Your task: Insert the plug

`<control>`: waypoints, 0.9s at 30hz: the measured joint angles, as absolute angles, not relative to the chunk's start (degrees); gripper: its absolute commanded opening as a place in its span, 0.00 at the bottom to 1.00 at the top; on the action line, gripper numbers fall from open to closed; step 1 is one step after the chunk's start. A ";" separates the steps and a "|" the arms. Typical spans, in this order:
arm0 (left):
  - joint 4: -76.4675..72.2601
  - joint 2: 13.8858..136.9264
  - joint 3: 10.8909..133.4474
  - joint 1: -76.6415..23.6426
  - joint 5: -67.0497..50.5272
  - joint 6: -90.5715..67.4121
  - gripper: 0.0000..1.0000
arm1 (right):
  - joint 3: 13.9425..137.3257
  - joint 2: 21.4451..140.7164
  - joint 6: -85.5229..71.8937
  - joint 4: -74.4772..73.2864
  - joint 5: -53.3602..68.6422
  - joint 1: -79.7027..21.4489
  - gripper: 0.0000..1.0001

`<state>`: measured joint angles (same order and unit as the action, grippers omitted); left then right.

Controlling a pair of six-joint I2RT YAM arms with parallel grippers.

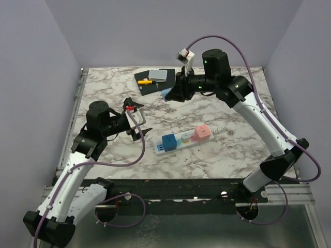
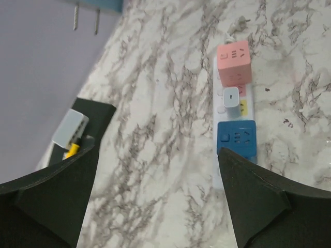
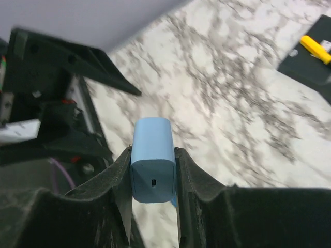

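Note:
My right gripper (image 3: pixel 152 170) is shut on a light blue plug (image 3: pixel 152 157) and holds it in the air over the back middle of the table (image 1: pixel 166 94). Its two metal prongs (image 2: pixel 85 21) show at the top of the left wrist view. A white power strip (image 1: pixel 183 140) lies in the middle of the table with a blue cube (image 1: pixel 167 143), a small white plug (image 2: pixel 231 101) and a pink cube (image 1: pixel 202 132) on it. My left gripper (image 1: pixel 138 118) is open and empty, left of the strip.
A black mat (image 1: pixel 153 81) at the back holds a grey box (image 1: pixel 158 75) and a yellow-handled tool (image 1: pixel 146 81). The strip's white cord (image 1: pixel 221 128) trails to the right. Grey walls stand on three sides.

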<state>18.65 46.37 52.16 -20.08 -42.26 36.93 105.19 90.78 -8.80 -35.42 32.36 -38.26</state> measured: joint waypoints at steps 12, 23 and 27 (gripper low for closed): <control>19.44 54.08 46.92 -19.99 -32.82 24.32 0.99 | 105.21 95.26 29.17 -58.89 23.22 -38.98 0.16; 22.06 73.89 46.89 -13.56 -27.11 14.04 0.99 | 102.50 96.62 44.42 -60.53 18.63 -48.29 0.08; 23.68 79.24 49.08 -11.97 -24.93 12.64 0.99 | 103.24 100.97 47.27 -62.22 16.99 -50.11 0.06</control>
<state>23.68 79.24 49.08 -11.97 -24.93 12.64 103.24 100.97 47.27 -62.22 16.99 -50.11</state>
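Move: The light blue plug is already in the right hand. The power strip lies roughly 31 cm below that hand, its middle 2 cm back and 8 cm right, with the white plug there, 3 cm back and 8 right. The dark blue cube is 5 cm back and 2 right, the pink cube level and some 16 right, both around 29 below. From the open left hand, the strip's middle is about 4 cm ahead, 15 right and 24 below. Down towards the power strip, the right hand carries the light blue plug some 17 cm, swinging right and then partly back left while drawing slightly back; its grip holds as the wrist turns the fingers from leftward to steeply down. The left hand, still wide open, sinks about 22 cm, also forward and left, tipping its fingers down beside the strip's left end. ##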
